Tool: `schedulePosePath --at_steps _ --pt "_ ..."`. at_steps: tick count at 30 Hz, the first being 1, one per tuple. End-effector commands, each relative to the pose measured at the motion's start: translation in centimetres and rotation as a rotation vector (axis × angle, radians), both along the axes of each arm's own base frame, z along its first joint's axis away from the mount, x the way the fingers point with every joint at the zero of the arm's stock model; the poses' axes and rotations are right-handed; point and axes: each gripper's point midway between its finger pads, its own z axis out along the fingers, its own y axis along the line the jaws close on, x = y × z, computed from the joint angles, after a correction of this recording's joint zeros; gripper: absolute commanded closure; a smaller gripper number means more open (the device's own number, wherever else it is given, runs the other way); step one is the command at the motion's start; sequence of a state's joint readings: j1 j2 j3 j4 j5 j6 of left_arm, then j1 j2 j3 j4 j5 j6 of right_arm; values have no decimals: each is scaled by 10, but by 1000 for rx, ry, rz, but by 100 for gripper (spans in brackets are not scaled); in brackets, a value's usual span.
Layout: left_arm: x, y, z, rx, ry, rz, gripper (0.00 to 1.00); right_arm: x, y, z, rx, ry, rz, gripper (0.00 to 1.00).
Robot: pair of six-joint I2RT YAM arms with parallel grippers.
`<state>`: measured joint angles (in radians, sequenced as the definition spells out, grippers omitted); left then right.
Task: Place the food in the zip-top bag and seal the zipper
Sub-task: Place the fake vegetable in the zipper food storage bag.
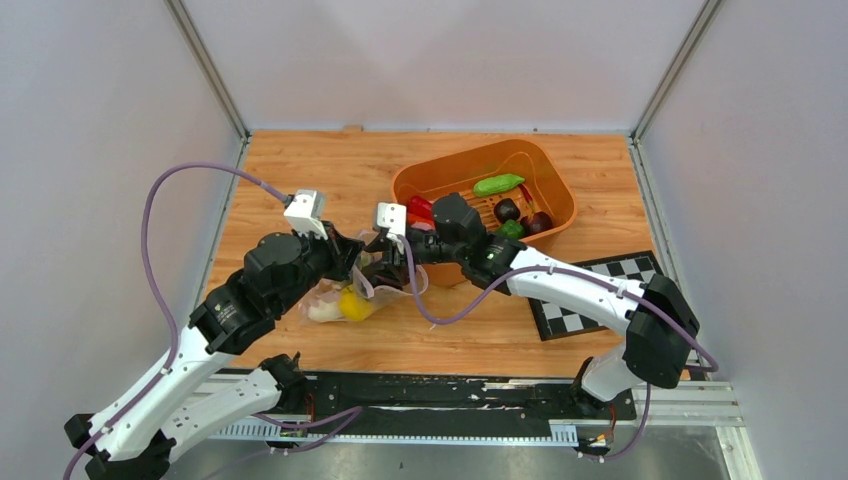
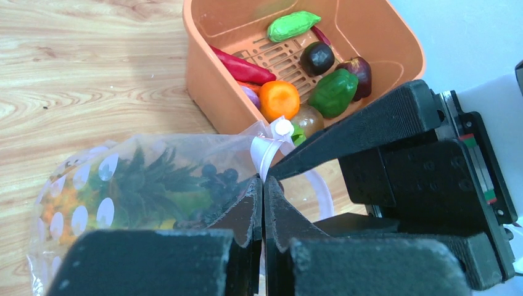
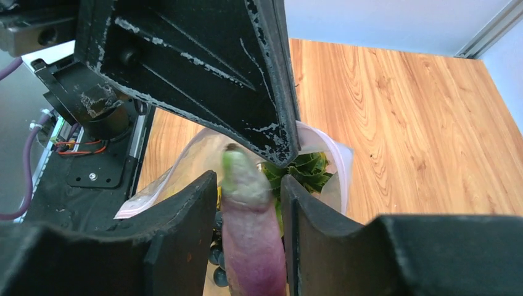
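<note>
The zip-top bag [image 1: 335, 300] lies on the wood in front of the orange tub, with a pineapple [image 2: 148, 179], dark grapes [image 2: 219, 176] and a yellow lemon [image 1: 352, 305] inside. My left gripper [image 2: 263, 180] is shut on the bag's mouth edge by the zipper [image 2: 266, 151] and holds it up. My right gripper [image 3: 248, 179] is at the mouth, open. A purple eggplant [image 3: 253, 246] stands between its fingers, green tip toward the bag, with a gap showing on its left side. More food stays in the tub: an orange [image 2: 279, 98] and green pieces [image 2: 333, 92].
The orange tub [image 1: 545, 165] sits at the back right of the table. A black-and-white checkered mat [image 1: 590, 300] lies under the right arm. Both arms crowd together over the bag. Grey walls close in three sides.
</note>
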<state>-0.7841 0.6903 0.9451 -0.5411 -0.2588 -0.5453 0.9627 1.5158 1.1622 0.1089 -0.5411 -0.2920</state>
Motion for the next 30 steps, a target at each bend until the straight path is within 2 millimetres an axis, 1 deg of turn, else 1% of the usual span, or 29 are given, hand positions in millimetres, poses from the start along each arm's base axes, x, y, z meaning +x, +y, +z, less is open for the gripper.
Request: schedulePosePath --at_steps 1,6,9,10,11,12,14,16,18,21,25,27,30 --pt "0 -1 33 -71 -74 -3 100 1 0 27 33 -48 -20 63" --pt "1 1 31 -68 -73 8 99 -4 -6 36 50 -68 -22 81" --pt "1 3 31 -67 -73 17 99 -8 -14 42 69 -91 -20 86" --pt "2 3 30 -66 -72 19 99 -11 -16 48 97 -117 -10 87" --pt "2 3 30 -68 -72 19 99 -16 -19 49 114 -127 1 88" --pt "2 3 30 -71 -73 19 99 -19 -20 58 167 -159 14 90" --pt "1 0 30 -80 -72 7 99 -32 -25 69 238 -199 59 92" --pt "0 -3 32 -92 -71 -8 99 -37 -26 76 299 -223 79 93" --pt "-3 -8 36 -111 -75 -36 100 -39 -24 77 339 -247 99 94" --pt "-10 -17 45 -139 -80 -99 100 -38 -13 71 359 -249 132 94" --pt "-20 -23 53 -165 -79 -155 100 -32 -2 73 416 -291 143 94" --pt "-22 -20 56 -177 -86 -155 100 -24 4 64 387 -314 124 93" --pt "-25 -11 60 -175 -100 -132 100 -10 6 43 333 -363 73 92"
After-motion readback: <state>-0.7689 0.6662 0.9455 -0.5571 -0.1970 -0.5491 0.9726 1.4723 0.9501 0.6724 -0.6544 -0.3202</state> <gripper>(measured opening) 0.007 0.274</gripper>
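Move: The right gripper, half open and pointing left at the bag mouth, straddles the eggplant, whose middle lies straight below its hand point by about 3 cm. From this hand, the bag rim pinched by the left gripper is about 4 cm left, 2 cm ahead and 1 cm up; the grapes are some 3 cm back and 8 cm down, with no sideways offset. The lemon is roughly 7 cm back, 6 cm left, 12 cm down. From the left hand, the eggplant is about 4 cm right, 2 cm back, 4 cm below. Close the right gripper to pinch the eggplant, then lift it about 5 cm at the bag mouth, drawing back some 2.5 cm and swinging out to the right. Near the top, reverse and carry it about 3 cm left towards the left gripper, tipping the fingertips up some 20 degrees overall. Keep the left gripper shut on the bag rim, letting it shift back barely 1 cm. ##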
